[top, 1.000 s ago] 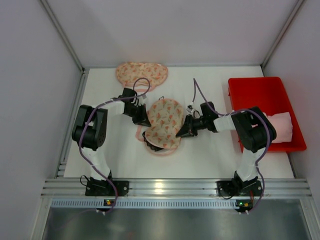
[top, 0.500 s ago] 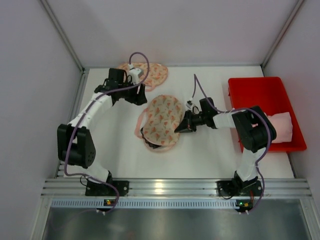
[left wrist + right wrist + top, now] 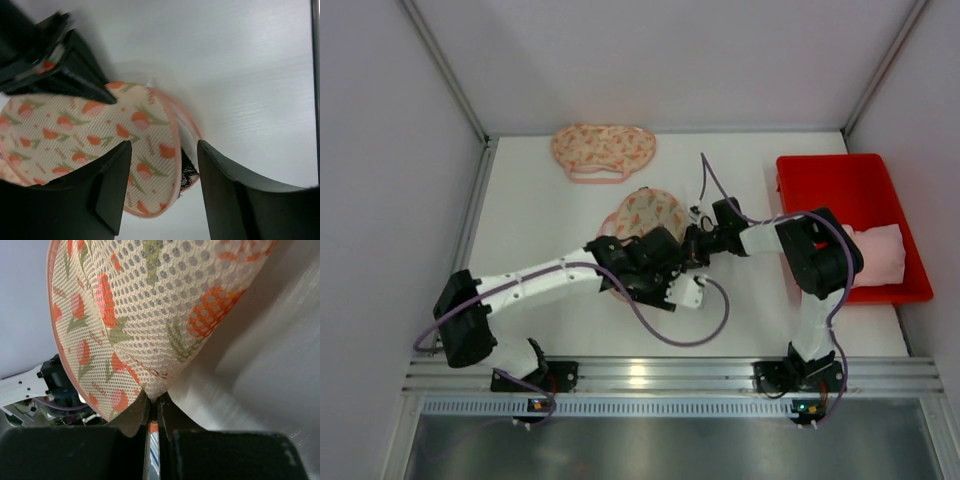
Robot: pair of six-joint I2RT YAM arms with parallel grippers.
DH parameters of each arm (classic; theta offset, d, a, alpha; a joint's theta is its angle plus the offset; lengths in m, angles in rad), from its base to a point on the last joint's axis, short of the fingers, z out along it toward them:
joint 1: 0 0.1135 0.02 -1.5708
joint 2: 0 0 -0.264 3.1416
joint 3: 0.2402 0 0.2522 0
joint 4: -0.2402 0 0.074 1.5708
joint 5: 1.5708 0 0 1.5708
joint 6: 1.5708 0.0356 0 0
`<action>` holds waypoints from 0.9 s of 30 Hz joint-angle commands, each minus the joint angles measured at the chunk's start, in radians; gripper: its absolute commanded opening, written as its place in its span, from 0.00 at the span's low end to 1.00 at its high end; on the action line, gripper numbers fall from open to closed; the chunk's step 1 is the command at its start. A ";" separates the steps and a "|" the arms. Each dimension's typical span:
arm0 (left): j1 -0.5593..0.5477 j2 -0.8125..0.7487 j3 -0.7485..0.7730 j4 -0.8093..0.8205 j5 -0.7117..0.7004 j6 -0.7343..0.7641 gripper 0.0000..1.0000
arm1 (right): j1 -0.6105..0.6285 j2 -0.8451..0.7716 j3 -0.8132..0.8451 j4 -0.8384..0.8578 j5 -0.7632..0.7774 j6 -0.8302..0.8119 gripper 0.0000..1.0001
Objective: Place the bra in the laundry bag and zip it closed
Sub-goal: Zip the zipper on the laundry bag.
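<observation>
The laundry bag (image 3: 648, 212) is a round mesh pouch with an orange flower print and pink piping, lying mid-table. My right gripper (image 3: 693, 243) is shut on its right edge, and the right wrist view shows the mesh (image 3: 150, 315) pinched between the closed jaws (image 3: 152, 397). My left gripper (image 3: 658, 266) reaches over the bag's near side. It is open (image 3: 165, 150), with its jaws on either side of the bag's piped rim (image 3: 172, 135). Black lace of the bra (image 3: 188, 172) shows in the gap at that rim. The zipper is not visible.
A second flower-print pouch (image 3: 603, 150) lies at the back of the table. A red bin (image 3: 840, 190) at the right holds white cloth (image 3: 880, 255). The left arm's purple cable (image 3: 665, 330) loops over the table in front of the bag.
The left arm has swung from the left edge to the near side of the middle bag, its jaws open. The right gripper has stayed shut on the bag, which has shifted slightly away.
</observation>
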 commanded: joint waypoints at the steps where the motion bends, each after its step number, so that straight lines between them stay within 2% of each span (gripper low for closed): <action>1: -0.146 0.080 0.014 -0.089 -0.236 0.114 0.60 | 0.025 -0.001 0.035 -0.009 0.007 -0.014 0.00; 3: -0.222 0.172 0.068 -0.105 -0.282 0.113 0.59 | 0.029 -0.006 0.038 -0.017 0.010 -0.016 0.00; 6: -0.281 0.310 0.182 -0.160 -0.313 0.104 0.59 | 0.035 -0.007 0.043 -0.024 0.005 -0.016 0.00; 9: -0.292 0.452 0.291 -0.218 -0.359 0.088 0.59 | 0.042 -0.013 0.035 -0.033 0.007 -0.014 0.00; 14: -0.292 0.618 0.359 -0.227 -0.457 0.088 0.59 | 0.048 -0.020 0.028 -0.035 0.010 -0.016 0.00; 27: -0.271 0.743 0.368 -0.230 -0.548 0.071 0.59 | 0.048 -0.018 0.020 -0.069 0.025 -0.045 0.00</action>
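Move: The zipper pull of the laundry bag lies roughly 6 cm right of the left hand, 3 cm ahead and 13 cm below. The bag edge in the right fingers is about 8 cm ahead and 9 cm right of the left hand. The laundry bag's middle is some 10 cm ahead and 2 cm left, and the exposed bra about 6 cm left and 1 cm back. From the right hand the pull is about 5 cm back and 2 cm left, slightly lower. Still pinching the laundry bag's edge, the right hand holds it beside the zipper and eases back a centimetre or so. The left hand drops about 12 cm towards the zipper pull, first swinging back some 4 cm and to the right, then coming forward again and slightly left; its wrist rolls some 45 degrees so the open fingers end steep, angled forward, around the pull without closing. ##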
